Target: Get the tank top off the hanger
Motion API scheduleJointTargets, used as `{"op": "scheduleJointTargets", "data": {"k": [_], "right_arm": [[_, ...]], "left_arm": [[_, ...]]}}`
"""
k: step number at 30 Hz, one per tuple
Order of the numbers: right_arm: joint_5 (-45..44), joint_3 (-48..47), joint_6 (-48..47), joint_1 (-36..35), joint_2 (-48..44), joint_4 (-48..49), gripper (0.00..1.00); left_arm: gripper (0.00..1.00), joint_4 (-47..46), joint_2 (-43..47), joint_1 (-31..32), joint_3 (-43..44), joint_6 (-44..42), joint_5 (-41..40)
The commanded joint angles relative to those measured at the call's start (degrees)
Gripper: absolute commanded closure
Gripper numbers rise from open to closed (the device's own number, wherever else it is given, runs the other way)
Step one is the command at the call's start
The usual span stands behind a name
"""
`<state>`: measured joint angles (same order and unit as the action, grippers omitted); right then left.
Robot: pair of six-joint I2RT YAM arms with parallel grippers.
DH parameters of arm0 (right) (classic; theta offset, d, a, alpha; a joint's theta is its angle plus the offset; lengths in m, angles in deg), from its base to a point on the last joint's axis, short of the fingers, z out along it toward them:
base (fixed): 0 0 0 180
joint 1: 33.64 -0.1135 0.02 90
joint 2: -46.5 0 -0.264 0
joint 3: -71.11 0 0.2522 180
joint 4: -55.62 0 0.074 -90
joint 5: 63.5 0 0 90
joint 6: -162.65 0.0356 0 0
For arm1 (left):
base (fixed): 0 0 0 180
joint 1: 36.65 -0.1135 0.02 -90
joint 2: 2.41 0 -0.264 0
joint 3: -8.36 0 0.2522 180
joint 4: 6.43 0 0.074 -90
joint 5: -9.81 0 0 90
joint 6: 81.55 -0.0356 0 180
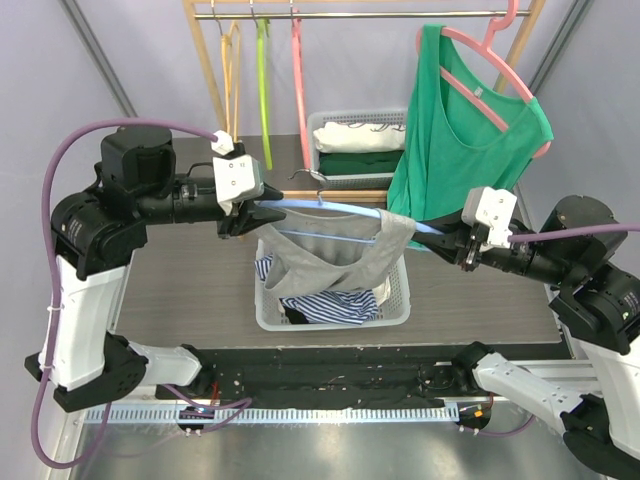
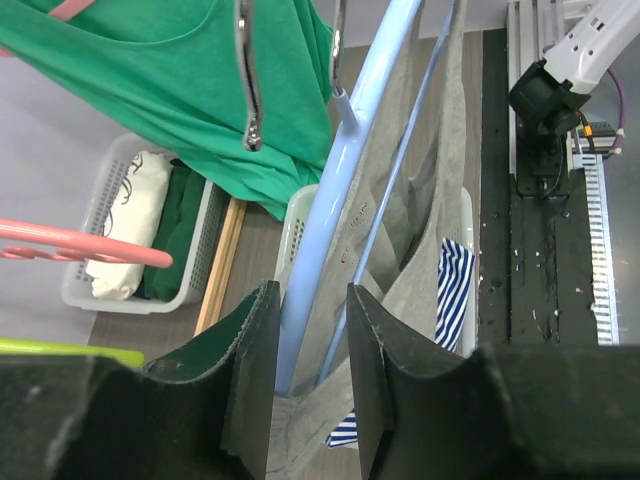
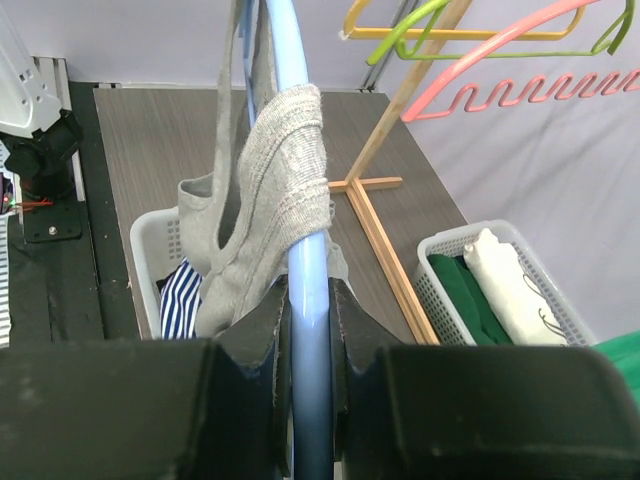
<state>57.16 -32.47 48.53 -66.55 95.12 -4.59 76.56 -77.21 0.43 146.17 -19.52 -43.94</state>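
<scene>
A light blue hanger (image 1: 340, 208) is held level above the table between both grippers. A grey tank top (image 1: 330, 255) hangs from it, spread across both halves of the hanger. My left gripper (image 1: 258, 213) is at the hanger's left end. In the left wrist view its jaws (image 2: 312, 300) stand apart, with the blue hanger (image 2: 340, 170) and grey fabric (image 2: 425, 200) between them. My right gripper (image 1: 462, 245) is shut on the hanger's right end. In the right wrist view (image 3: 308, 290) the grey top (image 3: 280, 170) drapes over the blue bar (image 3: 285, 60) just beyond the fingers.
A white basket (image 1: 398, 300) with striped clothes sits under the hanger. A green tank top (image 1: 450, 130) hangs on a pink hanger (image 1: 500, 70) from the wooden rack (image 1: 215, 80) behind. Another basket (image 1: 322, 130) with folded clothes stands at the back.
</scene>
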Motion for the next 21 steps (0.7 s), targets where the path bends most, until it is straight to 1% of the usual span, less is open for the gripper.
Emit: {"op": "scheduleJointTargets", "data": {"k": [1, 6, 8, 9, 10, 11, 12, 14, 18, 21], "right_arm": [[-2.6, -1.1, -0.8, 0.0, 0.4, 10.1, 0.99], [-3.1, -0.9, -1.1, 0.0, 1.5, 12.3, 0.99], [-2.3, -1.1, -1.5, 0.0, 2.2, 12.5, 0.99], [-2.1, -1.1, -1.5, 0.0, 2.4, 12.5, 0.99], [-1.4, -1.4, -1.6, 0.0, 2.5, 12.3, 0.99], [-1.2, -1.5, -1.7, 0.0, 2.6, 12.2, 0.99], [-1.1, -1.6, -1.7, 0.0, 2.6, 12.3, 0.99], [-0.5, -1.7, -1.7, 0.0, 2.5, 12.2, 0.99], [0.7, -2.5, -1.7, 0.0, 2.8, 11.3, 0.99], [2.0, -3.0, -1.5, 0.1, 2.9, 10.2, 0.99]], "left_arm": [[0.64, 4.7, 0.3, 0.0, 1.4, -1.4, 3.5], [0.62, 3.5, 0.6, 0.0, 0.5, -1.5, 2.4], [0.57, 2.8, 1.1, 0.0, -0.1, -1.4, 2.3], [0.51, 2.4, 1.2, 0.0, -0.3, -1.0, 1.8], [0.35, 1.8, 1.3, -0.1, -0.6, -0.6, 1.3], [0.26, 0.2, 1.9, 0.0, -1.3, -0.3, 0.6], [0.2, -0.6, 2.2, 0.0, -1.8, 0.5, -0.3], [0.18, -2.2, 2.8, 0.0, -3.0, 0.5, -0.7], [0.19, -3.2, 2.7, 0.0, -3.6, 0.8, -1.4], [0.15, -7.0, 3.8, 0.0, -5.5, 1.7, -3.0]]}}
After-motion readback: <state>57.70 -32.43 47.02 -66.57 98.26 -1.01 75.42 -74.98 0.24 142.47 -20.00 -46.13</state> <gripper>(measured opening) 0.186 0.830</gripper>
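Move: The tank top's left strap and the blue hanger's left end lie right at my left hand point, between my partly shut fingers. From there the hanger's hook is about 10 cm right and 4 cm ahead, slightly above; the basket is some 13 cm right, 6 cm ahead and 42 cm below. My right hand holds the hanger's other arm: the left strap lies about 30 cm left of it and 2 cm ahead, the right strap some 6 cm left and 2 cm ahead. I first keep my left fingers closed down around the hanger end and strap, then spread them wide and let go, while that hand sinks only about 1 cm. With my right fingers still pinching the hanger's right arm, I carry it about 2 cm forward and 1 cm left, towards my left hand, hardly turning the wrist. ##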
